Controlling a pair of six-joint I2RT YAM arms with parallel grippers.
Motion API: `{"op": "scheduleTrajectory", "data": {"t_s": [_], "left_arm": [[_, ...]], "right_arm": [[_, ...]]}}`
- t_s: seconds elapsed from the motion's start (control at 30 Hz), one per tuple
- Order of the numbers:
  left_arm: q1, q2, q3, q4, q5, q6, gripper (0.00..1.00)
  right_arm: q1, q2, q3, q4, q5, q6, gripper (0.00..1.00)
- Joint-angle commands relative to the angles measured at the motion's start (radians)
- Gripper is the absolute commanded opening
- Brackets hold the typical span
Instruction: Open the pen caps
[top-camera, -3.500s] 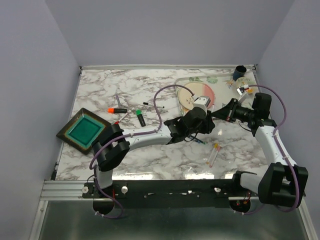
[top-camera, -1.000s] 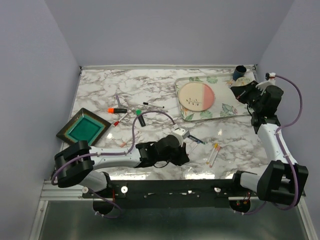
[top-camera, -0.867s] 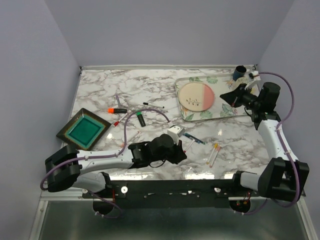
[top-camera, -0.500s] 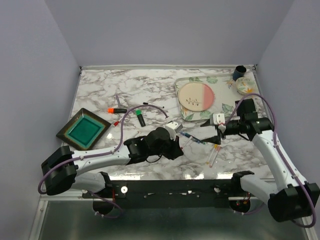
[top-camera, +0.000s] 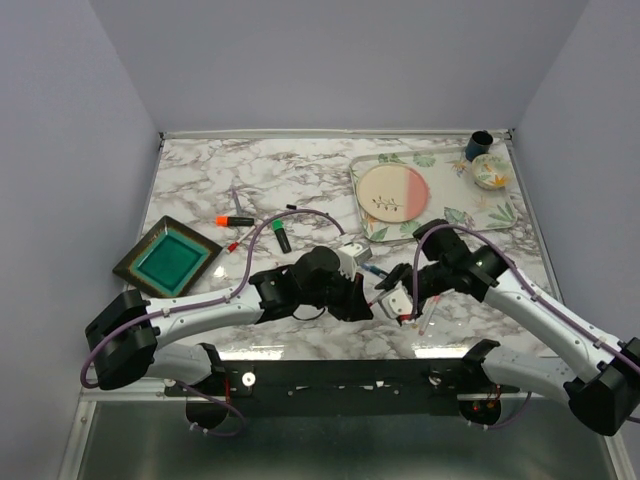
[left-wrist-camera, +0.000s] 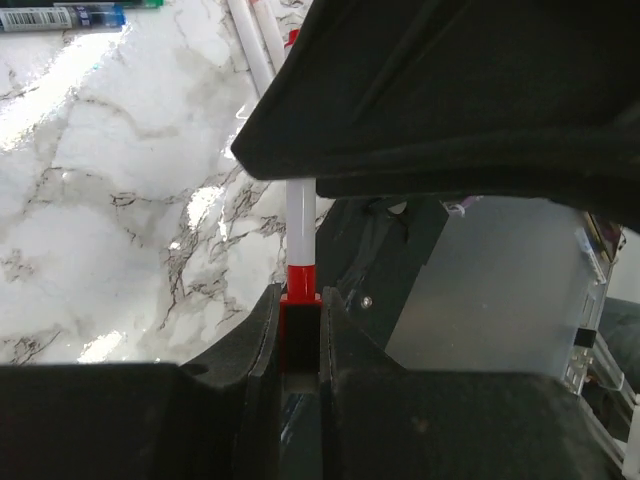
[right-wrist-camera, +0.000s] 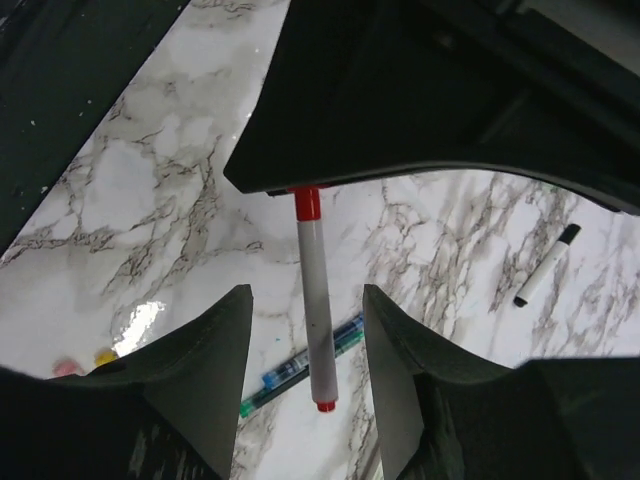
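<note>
My left gripper (top-camera: 366, 302) (left-wrist-camera: 300, 296) is shut on the red end of a white pen (left-wrist-camera: 300, 215), held above the table's front middle. That pen (right-wrist-camera: 317, 300) points at my right gripper (top-camera: 404, 308) (right-wrist-camera: 308, 300), which stands open with a finger on each side of the white barrel, not touching it. A red cap (right-wrist-camera: 307, 203) shows at the left gripper's end, and a small red tip (right-wrist-camera: 323, 405) at the free end. On the table lie a green-capped highlighter (top-camera: 281, 235), an orange-capped one (top-camera: 233, 220) and a thin black pen (top-camera: 300, 208).
Blue and green pens (right-wrist-camera: 300, 365) lie on the marble under the grippers. Pens with yellow and pink caps (top-camera: 427, 318) lie by the right arm. A teal dish (top-camera: 165, 257) sits at the left. At back right stand a tray (top-camera: 452, 216) with a plate (top-camera: 393, 192), a cup (top-camera: 479, 145) and a bowl (top-camera: 490, 172).
My right arm swung from the back-right tray down to the front middle, opened, and now straddles the pen. My left gripper moved left and to the front, and shut on the pen.
</note>
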Motion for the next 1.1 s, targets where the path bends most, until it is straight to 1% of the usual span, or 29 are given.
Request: {"op": "scheduleTrajectory", "data": {"t_s": [0.0,0.07,0.1,0.13,0.17,0.27,0.3,0.33,0.37,0.4,0.47,0.5,0.53,0.63,0.7,0.73,0.8,0.83,0.87,0.9,0.93,1.0,1.03,1.07], "left_arm": [[0.015,0.009,0.028,0.012,0.079,-0.023,0.00],[0.021,0.005,0.016,0.041,0.099,-0.026,0.00],[0.030,0.004,0.010,0.044,0.105,-0.029,0.00],[0.037,-0.001,-0.002,0.047,0.113,-0.031,0.00],[0.041,-0.001,-0.008,0.045,0.131,-0.031,0.00],[0.061,-0.005,-0.030,-0.011,0.154,-0.028,0.00],[0.061,-0.008,-0.033,-0.036,0.162,-0.012,0.00],[0.063,-0.016,-0.045,-0.078,0.165,-0.009,0.00],[0.063,-0.019,-0.051,-0.097,0.169,-0.006,0.00],[0.063,-0.021,-0.056,-0.112,0.175,-0.006,0.00],[0.064,-0.031,-0.062,-0.152,0.177,0.000,0.00],[0.064,-0.036,-0.064,-0.163,0.174,0.000,0.00],[0.064,-0.050,-0.065,-0.177,0.168,0.000,0.00],[0.064,-0.079,-0.067,-0.192,0.162,-0.003,0.00],[0.066,-0.096,-0.073,-0.202,0.133,-0.011,0.00],[0.066,-0.123,-0.076,-0.223,0.098,-0.014,0.00],[0.067,-0.157,-0.085,-0.254,-0.055,-0.041,0.00],[0.069,-0.200,-0.099,-0.296,-0.126,-0.060,0.00],[0.072,-0.226,-0.116,-0.306,-0.187,-0.075,0.00],[0.083,-0.254,-0.137,-0.312,-0.294,-0.111,0.00],[0.092,-0.311,-0.187,-0.312,-0.359,-0.136,0.00],[0.119,-0.369,-0.244,-0.303,-0.471,-0.203,0.00],[0.144,-0.393,-0.293,-0.297,-0.504,-0.222,0.00],[0.162,-0.439,-0.313,-0.294,-0.533,-0.239,0.00]], "right_arm": [[0.087,0.028,-0.029,0.070,0.194,0.012,0.51],[0.109,0.037,-0.038,0.082,0.215,0.013,0.44],[0.127,0.042,-0.041,0.086,0.223,0.013,0.39],[0.135,0.044,-0.038,0.084,0.224,0.020,0.17],[0.138,0.039,-0.038,0.087,0.234,0.020,0.01],[0.138,0.001,-0.069,0.151,0.376,0.023,0.00],[0.102,-0.010,-0.086,0.176,0.455,0.010,0.01],[0.062,-0.021,-0.095,0.190,0.462,-0.044,0.01],[0.011,-0.022,-0.093,0.193,0.449,-0.068,0.01],[-0.088,-0.022,-0.089,0.191,0.418,-0.089,0.01],[-0.167,-0.025,-0.095,0.207,0.401,-0.134,0.01],[-0.225,-0.024,-0.095,0.210,0.390,-0.143,0.01],[-0.245,-0.028,-0.098,0.214,0.366,-0.155,0.01],[-0.293,-0.024,-0.126,0.256,0.356,-0.166,0.01],[-0.320,-0.012,-0.115,0.265,0.321,-0.128,0.01],[-0.322,-0.006,-0.109,0.261,0.269,-0.050,0.01],[-0.322,0.008,-0.098,0.270,0.209,0.077,0.00],[-0.322,0.033,-0.078,0.265,0.138,0.230,0.01],[-0.322,0.045,-0.070,0.265,0.104,0.312,0.01],[-0.321,0.059,-0.066,0.279,0.088,0.405,0.01],[-0.321,0.092,-0.055,0.305,0.071,0.573,0.01],[-0.321,0.131,-0.047,0.313,0.074,0.683,0.01],[-0.321,0.151,-0.044,0.349,0.118,0.810,0.03],[-0.322,0.203,-0.017,0.345,0.140,0.841,0.03]]}}
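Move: The red-capped pen hangs between the hands, its cap already pinched in the left fingers; its middle is about 4 cm right of that hand, 2 cm ahead and 1 cm below. From the right hand, whose open fingers straddle the rear barrel, the middle lies roughly 3 cm left, level fore and aft, 2 cm lower. The blue and green pens lie about 8 cm ahead and 1 cm right of it, the yellow-capped pen some 11 cm right and level with it, both about 12 cm below. The pen's white barrel is gripped near its rear as the right hand sinks about 2 cm and shuts, while the left keeps the red cap pinched. The right then draws forward and sharply right, ending some 10 cm forward and 7 cm right after easing back left and turning about 40 degrees clockwise; the left pulls away about 10 cm left, sinking slightly. ##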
